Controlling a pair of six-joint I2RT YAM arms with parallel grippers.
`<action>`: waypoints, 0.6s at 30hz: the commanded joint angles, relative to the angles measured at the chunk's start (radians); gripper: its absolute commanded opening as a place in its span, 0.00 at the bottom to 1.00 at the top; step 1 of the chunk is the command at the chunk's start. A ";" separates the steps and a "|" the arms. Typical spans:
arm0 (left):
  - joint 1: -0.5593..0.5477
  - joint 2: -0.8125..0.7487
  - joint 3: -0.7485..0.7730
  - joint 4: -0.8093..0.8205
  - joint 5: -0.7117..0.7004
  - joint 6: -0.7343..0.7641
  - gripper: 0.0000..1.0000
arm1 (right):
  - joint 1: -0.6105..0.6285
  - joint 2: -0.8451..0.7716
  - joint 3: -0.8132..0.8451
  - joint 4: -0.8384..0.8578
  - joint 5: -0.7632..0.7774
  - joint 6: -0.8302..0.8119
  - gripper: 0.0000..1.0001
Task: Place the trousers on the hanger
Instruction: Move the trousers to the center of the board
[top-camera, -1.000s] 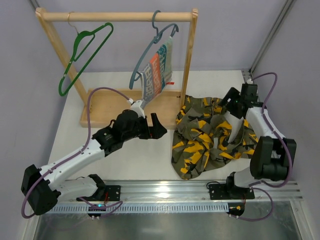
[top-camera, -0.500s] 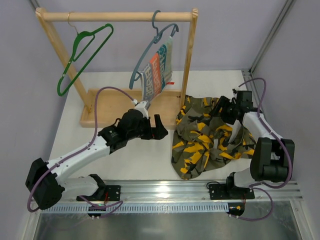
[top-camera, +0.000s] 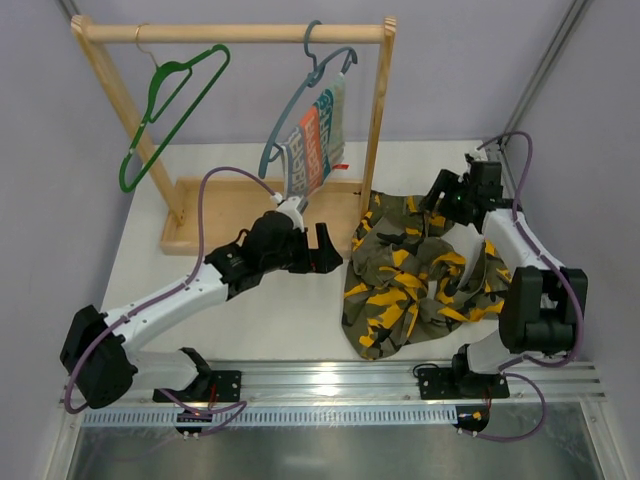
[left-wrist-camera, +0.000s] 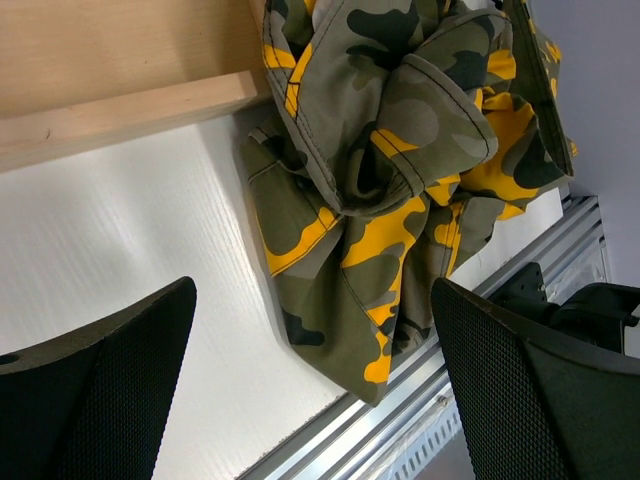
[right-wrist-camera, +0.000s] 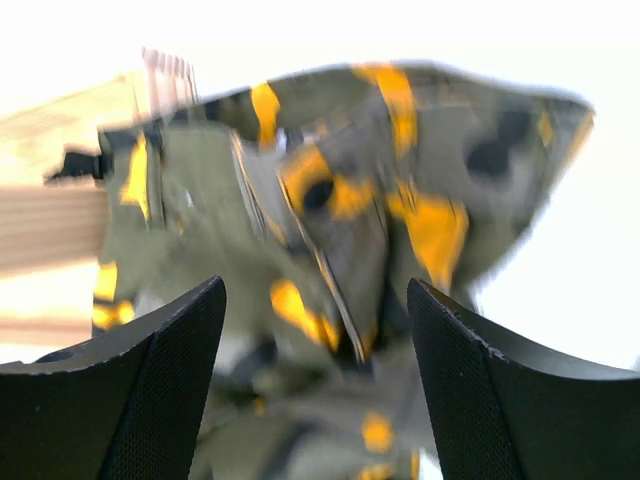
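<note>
The camouflage trousers (top-camera: 415, 270) lie crumpled on the white table at the right, their left edge against the rack's wooden base. The green hanger (top-camera: 170, 110) hangs on the left of the rack rail, tilted. My left gripper (top-camera: 322, 250) hovers open just left of the trousers; in the left wrist view the trousers (left-wrist-camera: 400, 170) fill the space beyond the open left gripper (left-wrist-camera: 312, 300). My right gripper (top-camera: 440, 195) is open over the far right part of the heap. In the right wrist view the trousers (right-wrist-camera: 350, 180) look blurred beyond the right gripper (right-wrist-camera: 315, 300), with nothing between its fingers.
A wooden rack (top-camera: 235, 33) stands at the back on a flat base (top-camera: 215, 215). A grey-blue hanger (top-camera: 300, 110) on it carries a striped cloth (top-camera: 315, 145). A metal rail (top-camera: 330, 375) runs along the near edge. Grey walls close both sides.
My left arm has reached only slightly farther right, toward the trousers' left edge. My right gripper has moved back and left over the far part of the heap, its fingers slightly closer together.
</note>
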 joint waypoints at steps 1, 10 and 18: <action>0.002 -0.046 0.026 0.006 -0.020 0.014 1.00 | 0.028 0.124 0.141 0.031 0.066 -0.044 0.77; 0.002 -0.099 0.010 -0.026 -0.037 0.022 1.00 | 0.059 0.238 0.186 0.002 0.112 -0.057 0.71; 0.002 -0.125 0.001 -0.029 -0.037 0.016 1.00 | 0.062 0.165 0.129 -0.018 0.135 -0.053 0.04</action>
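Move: The gathered fold at the waist of the trousers, near the fly, lies about 4 cm ahead of the right hand, some 1 cm to its left and 5 cm below it. The trouser legs have their middle some 12 cm back and 4 cm left of that hand, 11 cm lower. The rack's right foot is level with it, about 16 cm to the left and 11 cm below. From the left hand the fold is about 17 cm ahead, 25 cm right and 10 cm down. Reach the right gripper forward over the waist of the trousers with its fingers open, then sink it about 4 cm onto the gathered fold, tipping it down slightly. Stop there and close the fingers nearly shut to pinch the fold near the fly. Raise the empty left gripper some 2.5 cm, keeping it open. ##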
